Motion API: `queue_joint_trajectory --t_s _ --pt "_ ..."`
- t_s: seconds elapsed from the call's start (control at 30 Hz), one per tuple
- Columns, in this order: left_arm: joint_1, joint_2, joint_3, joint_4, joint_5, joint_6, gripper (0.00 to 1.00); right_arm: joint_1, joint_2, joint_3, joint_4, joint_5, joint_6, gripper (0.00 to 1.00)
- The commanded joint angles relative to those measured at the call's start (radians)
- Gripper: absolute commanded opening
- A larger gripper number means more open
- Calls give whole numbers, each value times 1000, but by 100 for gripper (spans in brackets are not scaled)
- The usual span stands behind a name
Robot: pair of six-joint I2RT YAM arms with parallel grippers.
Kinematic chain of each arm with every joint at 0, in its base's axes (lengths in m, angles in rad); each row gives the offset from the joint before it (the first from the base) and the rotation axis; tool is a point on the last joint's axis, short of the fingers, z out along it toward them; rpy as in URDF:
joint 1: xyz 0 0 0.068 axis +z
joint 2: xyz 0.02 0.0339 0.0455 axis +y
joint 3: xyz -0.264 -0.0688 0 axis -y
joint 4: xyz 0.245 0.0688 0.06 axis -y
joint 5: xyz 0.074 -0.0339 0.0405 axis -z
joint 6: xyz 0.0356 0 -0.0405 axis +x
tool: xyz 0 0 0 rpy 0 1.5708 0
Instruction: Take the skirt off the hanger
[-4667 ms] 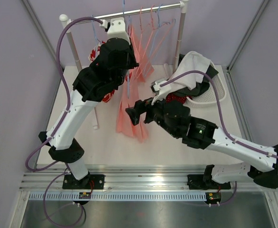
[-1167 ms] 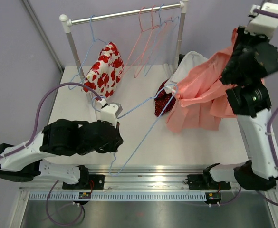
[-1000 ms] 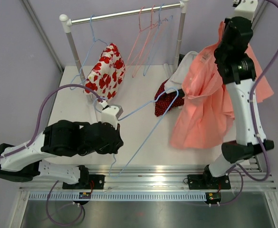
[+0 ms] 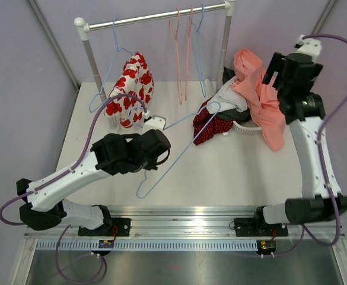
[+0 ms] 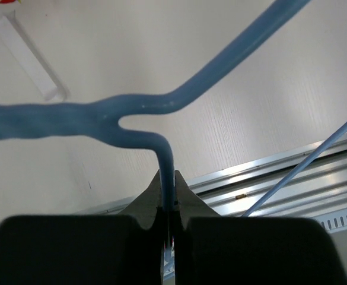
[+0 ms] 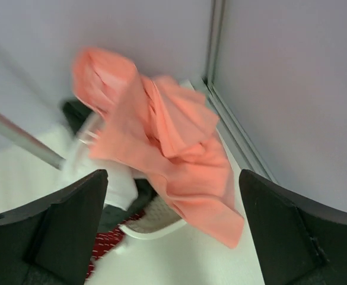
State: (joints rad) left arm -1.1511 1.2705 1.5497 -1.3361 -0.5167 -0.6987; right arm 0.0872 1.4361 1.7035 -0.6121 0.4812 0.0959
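The pink skirt (image 4: 262,101) is off the hanger and lies crumpled over the pile at the white basket (image 4: 247,127) at the back right. It looks blurred in the right wrist view (image 6: 173,136), with the basket rim (image 6: 155,228) below it. My right gripper (image 4: 280,77) is above it, open and empty, its jaws wide apart (image 6: 170,178). My left gripper (image 4: 154,168) is shut on the bare blue wire hanger (image 4: 185,148), which slants over the table's middle. In the left wrist view the jaws (image 5: 168,178) pinch the hanger's wire (image 5: 164,148).
A clothes rack (image 4: 155,18) spans the back, with several empty hangers (image 4: 188,53) and a red-and-white floral garment (image 4: 131,83) hanging at the left. A white garment (image 4: 232,98) and a red dotted garment (image 4: 212,124) lie by the basket. A metal rail (image 5: 292,172) runs along the near edge.
My right gripper carried the skirt off the hanger, swung to the back right and let it go over the basket. My left arm shifted down and toward the near edge with the hanger.
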Motion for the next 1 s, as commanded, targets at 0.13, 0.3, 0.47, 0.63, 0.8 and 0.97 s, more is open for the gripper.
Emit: queue_joint_trajectory --t_s 0.13,0.3,0.47,0.63,0.8,0.97 --pt "74 173 176 147 20 183 0 5 -347 4 -72 -555 220 70" --pt "79 231 266 163 78 189 0 6 -476 -221 185 -858 468 0" --pt "77 231 351 179 147 197 0 13 -487 -292 261 -900 536 0" --pt "74 305 464 172 218 219 0 64 -459 -294 270 -882 545 0" --pt "60 366 556 167 241 229 0 154 -438 -274 252 -810 512 0" --pt "50 337 581 205 344 238 0 178 -422 -303 238 -762 482 0"
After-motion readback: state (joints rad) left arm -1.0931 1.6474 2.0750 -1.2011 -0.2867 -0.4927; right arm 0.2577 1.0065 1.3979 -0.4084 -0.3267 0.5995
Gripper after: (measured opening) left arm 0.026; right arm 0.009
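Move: The right hand is open and empty. The free far end of the blue hanger lies about 25 cm to its left, 15 cm back and roughly level. The pink skirt in the basket is about 8 cm ahead, 5 cm left and 28 cm below; the dotted skirt is some 30 cm left, 2 cm back and 35 cm down. From the left hand, which already grips the hanger near its neck, that end is about 15 cm ahead and 23 cm right. Right hand swings back and about 20 cm left, shutting on the hanger; left brings it 13 cm right. ##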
